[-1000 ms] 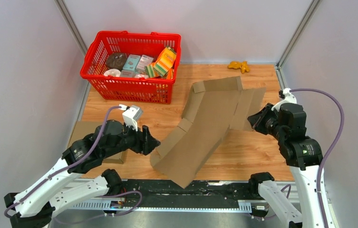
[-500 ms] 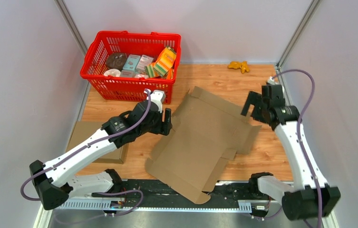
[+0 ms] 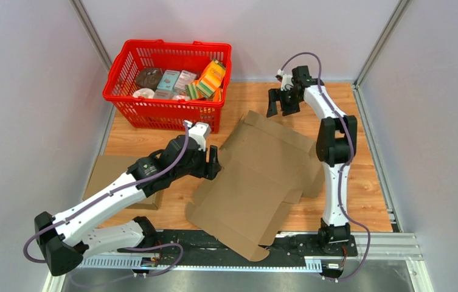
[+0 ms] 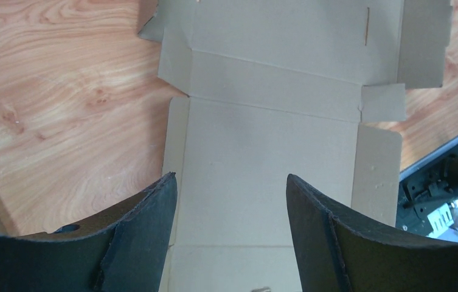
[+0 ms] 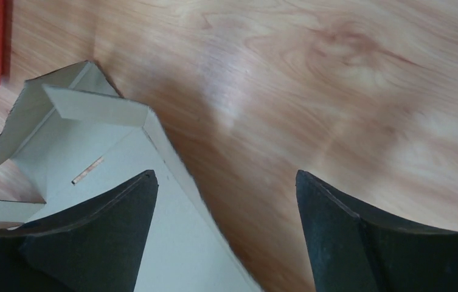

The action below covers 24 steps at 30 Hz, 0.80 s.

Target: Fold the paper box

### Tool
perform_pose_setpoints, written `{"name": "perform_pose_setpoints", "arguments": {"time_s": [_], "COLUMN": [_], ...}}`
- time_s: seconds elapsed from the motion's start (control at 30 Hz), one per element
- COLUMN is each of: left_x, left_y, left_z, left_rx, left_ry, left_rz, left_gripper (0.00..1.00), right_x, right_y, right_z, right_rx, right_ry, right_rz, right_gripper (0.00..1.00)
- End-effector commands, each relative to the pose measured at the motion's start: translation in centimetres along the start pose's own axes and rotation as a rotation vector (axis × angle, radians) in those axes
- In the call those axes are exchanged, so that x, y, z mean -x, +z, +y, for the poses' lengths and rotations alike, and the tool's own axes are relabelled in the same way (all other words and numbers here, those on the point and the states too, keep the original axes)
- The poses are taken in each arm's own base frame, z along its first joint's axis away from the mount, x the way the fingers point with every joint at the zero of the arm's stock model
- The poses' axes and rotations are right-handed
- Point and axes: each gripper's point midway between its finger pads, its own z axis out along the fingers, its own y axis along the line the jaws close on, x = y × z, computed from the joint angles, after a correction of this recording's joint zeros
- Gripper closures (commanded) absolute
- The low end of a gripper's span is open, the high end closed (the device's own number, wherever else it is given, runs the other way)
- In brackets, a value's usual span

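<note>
The unfolded cardboard box blank (image 3: pixel 256 176) lies flat on the wooden table, its near corner hanging over the front edge. It shows in the left wrist view (image 4: pixel 269 146) and its far corner in the right wrist view (image 5: pixel 92 140). My left gripper (image 3: pixel 214 163) is open and empty just above the blank's left edge (image 4: pixel 231 182). My right gripper (image 3: pixel 280 104) is open and empty above the table at the blank's far edge, the arm stretched far back (image 5: pixel 226 179).
A red basket (image 3: pixel 166 85) with several packaged items stands at the back left. A small orange toy (image 3: pixel 306 84) lies at the back wall. A second flat cardboard piece (image 3: pixel 120 176) lies under my left arm. White walls close both sides.
The blank was dropped from a raised, bent pose and now lies flat. My right arm let go and swung to the far back; my left gripper stayed by the left edge.
</note>
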Motion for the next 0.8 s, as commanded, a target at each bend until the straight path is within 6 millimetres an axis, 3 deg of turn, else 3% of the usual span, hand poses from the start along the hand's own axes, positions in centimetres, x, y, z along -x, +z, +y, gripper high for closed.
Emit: {"name": "perform_pose_setpoints", "arguments": {"time_s": [0.0, 0.07, 0.17, 0.2, 0.23, 0.27, 0.33, 0.4, 0.43, 0.57, 0.67, 0.7, 0.73, 0.77], "left_x": [0.6, 1.1, 1.8, 2.0, 2.2, 2.4, 2.7, 3.0, 3.3, 6.7, 8.9, 9.3, 9.9, 10.1], "left_y": [-1.5, -1.8, -2.0, -2.0, -2.0, -2.0, -2.2, -2.5, -2.8, -4.8, -5.8, -6.0, -6.2, -6.1], "left_z": [-0.8, -0.8, -1.0, -1.1, -1.2, -1.3, -1.3, -1.2, -1.3, -2.8, -3.9, -4.0, -3.8, -3.6], "left_rx": [-0.061, -0.056, -0.054, -0.057, -0.060, -0.060, -0.052, -0.044, -0.050, -0.178, -0.252, -0.251, -0.238, -0.225], "left_ry": [-0.007, -0.005, 0.001, 0.003, 0.002, 0.005, 0.005, -0.002, -0.007, -0.119, -0.164, -0.154, -0.154, -0.153], "left_rz": [-0.035, -0.048, -0.056, -0.058, -0.060, -0.060, -0.066, -0.073, -0.081, -0.185, -0.230, -0.241, -0.252, -0.252], "left_gripper": [0.26, 0.26, 0.26, 0.26, 0.26, 0.26, 0.26, 0.26, 0.26, 0.26, 0.27, 0.27, 0.27, 0.27], "right_x": [-0.1, -1.8, -2.5, -3.0, -2.9, -3.0, -2.0, -1.4, -0.2, -1.4, -2.3, -2.7, -2.5, -3.1], "right_y": [0.7, 1.6, 1.8, 2.3, 1.9, 1.5, 0.1, -1.2, -3.8, -8.4, -11.2, -11.8, -13.8, -14.2], "right_z": [3.2, 4.5, 6.0, 6.3, 7.2, 7.6, 7.7, 8.3, 8.7, 10.1, 12.3, 13.1, 13.7, 14.1], "right_rx": [0.216, 0.315, 0.377, 0.386, 0.427, 0.441, 0.375, 0.337, 0.282, 0.115, 0.080, 0.077, 0.066, 0.070], "right_ry": [-0.071, -0.052, -0.056, -0.043, -0.048, -0.052, -0.042, -0.036, -0.049, -0.102, -0.151, -0.166, -0.183, -0.190], "right_rz": [0.056, 0.101, 0.090, 0.092, 0.084, 0.087, 0.063, 0.034, -0.014, -0.055, -0.131, -0.148, -0.192, -0.192], "right_gripper": [0.22, 0.31, 0.46, 0.60, 0.67, 0.84, 0.99, 1.00, 1.00, 1.00, 1.00, 1.00, 1.00, 1.00]}}
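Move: The raised far-right edge of the box sheet lies about 4 cm back, 5 cm to the left and 5 cm below the right hand. The sheet's near panel is centred some 30 cm back and 15 cm left of that hand, about 6 cm lower, and the red basket about 40 cm left and 6 cm ahead at roughly hand height. From the left hand, that same edge is some 26 cm ahead, 19 cm right and 16 cm below. The sheet's far-right edge is pinched by the right hand, which dips about 4 cm while sliding left and back onto it, wrist turning some 20 degrees and fingers closing from wide open. Keeping the pinch, it pulls up some 14 cm and back 8 cm, largely undoing the wrist turn. The empty left hand, fingers still open, ends by rising about 7 cm over the sheet. ##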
